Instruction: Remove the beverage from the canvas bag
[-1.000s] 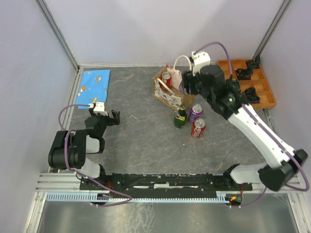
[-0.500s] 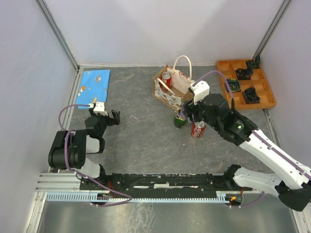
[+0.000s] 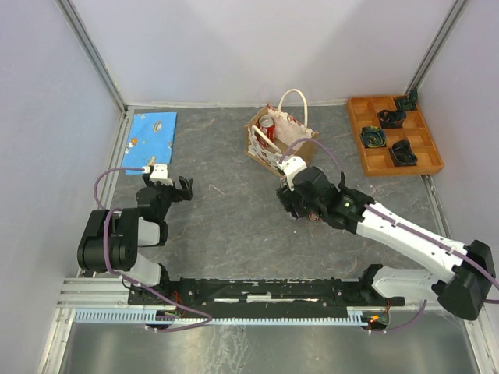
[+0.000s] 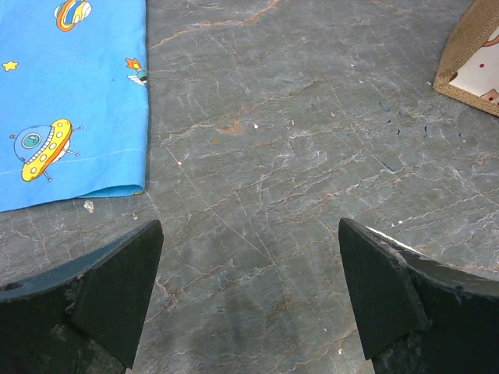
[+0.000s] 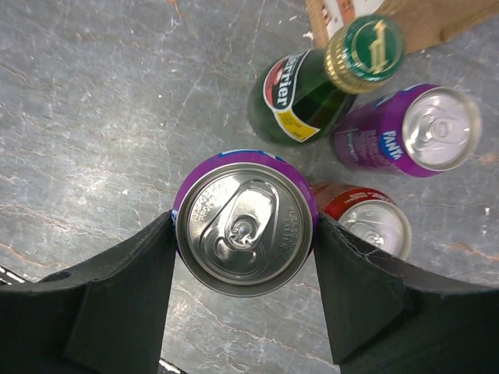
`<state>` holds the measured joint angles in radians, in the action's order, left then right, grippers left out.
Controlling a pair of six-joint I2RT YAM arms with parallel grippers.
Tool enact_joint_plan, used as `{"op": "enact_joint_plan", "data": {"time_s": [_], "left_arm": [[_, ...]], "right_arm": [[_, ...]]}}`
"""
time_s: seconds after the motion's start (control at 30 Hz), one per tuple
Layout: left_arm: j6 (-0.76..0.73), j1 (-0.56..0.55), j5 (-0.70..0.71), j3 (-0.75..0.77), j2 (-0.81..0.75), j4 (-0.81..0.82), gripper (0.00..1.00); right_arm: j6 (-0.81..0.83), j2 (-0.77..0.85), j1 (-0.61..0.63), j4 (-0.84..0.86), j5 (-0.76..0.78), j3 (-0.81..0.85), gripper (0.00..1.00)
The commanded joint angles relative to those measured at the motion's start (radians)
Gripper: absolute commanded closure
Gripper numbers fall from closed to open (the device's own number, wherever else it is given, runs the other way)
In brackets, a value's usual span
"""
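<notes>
The tan canvas bag (image 3: 290,142) stands at the back middle with a red can (image 3: 267,128) upright inside it. My right gripper (image 3: 296,201) is low over the table in front of the bag. In the right wrist view it (image 5: 244,234) is shut on a purple can (image 5: 244,231), one finger on each side. Right beside it stand a green bottle (image 5: 308,89), a second purple can (image 5: 413,132) and a red can (image 5: 366,218). The bag's corner (image 5: 421,19) shows at the top. My left gripper (image 3: 179,189) is open and empty over bare table (image 4: 249,288).
A blue patterned cloth (image 3: 152,136) lies at the back left and shows in the left wrist view (image 4: 70,101). An orange compartment tray (image 3: 382,160) with dark parts sits at the back right. The bag's edge (image 4: 475,54) is at the far right of the left wrist view.
My right gripper has moved from over the bag toward the front and down, carrying the purple can to beside the bottle and cans. The left arm has not moved.
</notes>
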<state>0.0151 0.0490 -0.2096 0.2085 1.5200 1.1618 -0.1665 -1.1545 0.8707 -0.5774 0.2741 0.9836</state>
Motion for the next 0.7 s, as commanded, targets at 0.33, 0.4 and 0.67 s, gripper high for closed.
{"op": "enact_joint_plan", "data": {"time_s": [0.33,0.4,0.67], "left_arm": [[-0.015,0.003,0.018,0.008,0.000,0.058,0.01],[-0.016,0.004,0.017,0.008,0.001,0.059,0.01],[-0.015,0.003,0.018,0.008,0.002,0.059,0.01]], "right_arm": [[-0.067,-0.115,0.006,0.261,-0.049,-0.081,1.00],[-0.072,-0.130,0.004,0.271,-0.050,-0.082,1.00],[-0.081,-0.180,0.003,0.265,0.000,-0.085,1.00]]}}
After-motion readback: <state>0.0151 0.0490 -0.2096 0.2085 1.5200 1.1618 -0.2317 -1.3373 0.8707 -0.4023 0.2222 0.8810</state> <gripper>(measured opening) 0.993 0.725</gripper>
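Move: The purple can already hangs between my right fingers. It is bound for a clear spot about 2 cm to the left and some 16 cm below. The red can stands roughly 7 cm to the right and 3 cm farther out; the green bottle is about 9 cm ahead and 1 cm left, with the other purple can 11 cm ahead and 6 cm right. From my left hand, that clear spot is some 39 cm right and 13 cm back. I keep my right fingers shut round the purple can and lower it about 7 cm towards the clear spot on the table beside the red can. The drop is nearly straight at first, then slows and slants some 2 cm left, away from the red can, while my fingers tip a little further down, by about 5 degrees. ##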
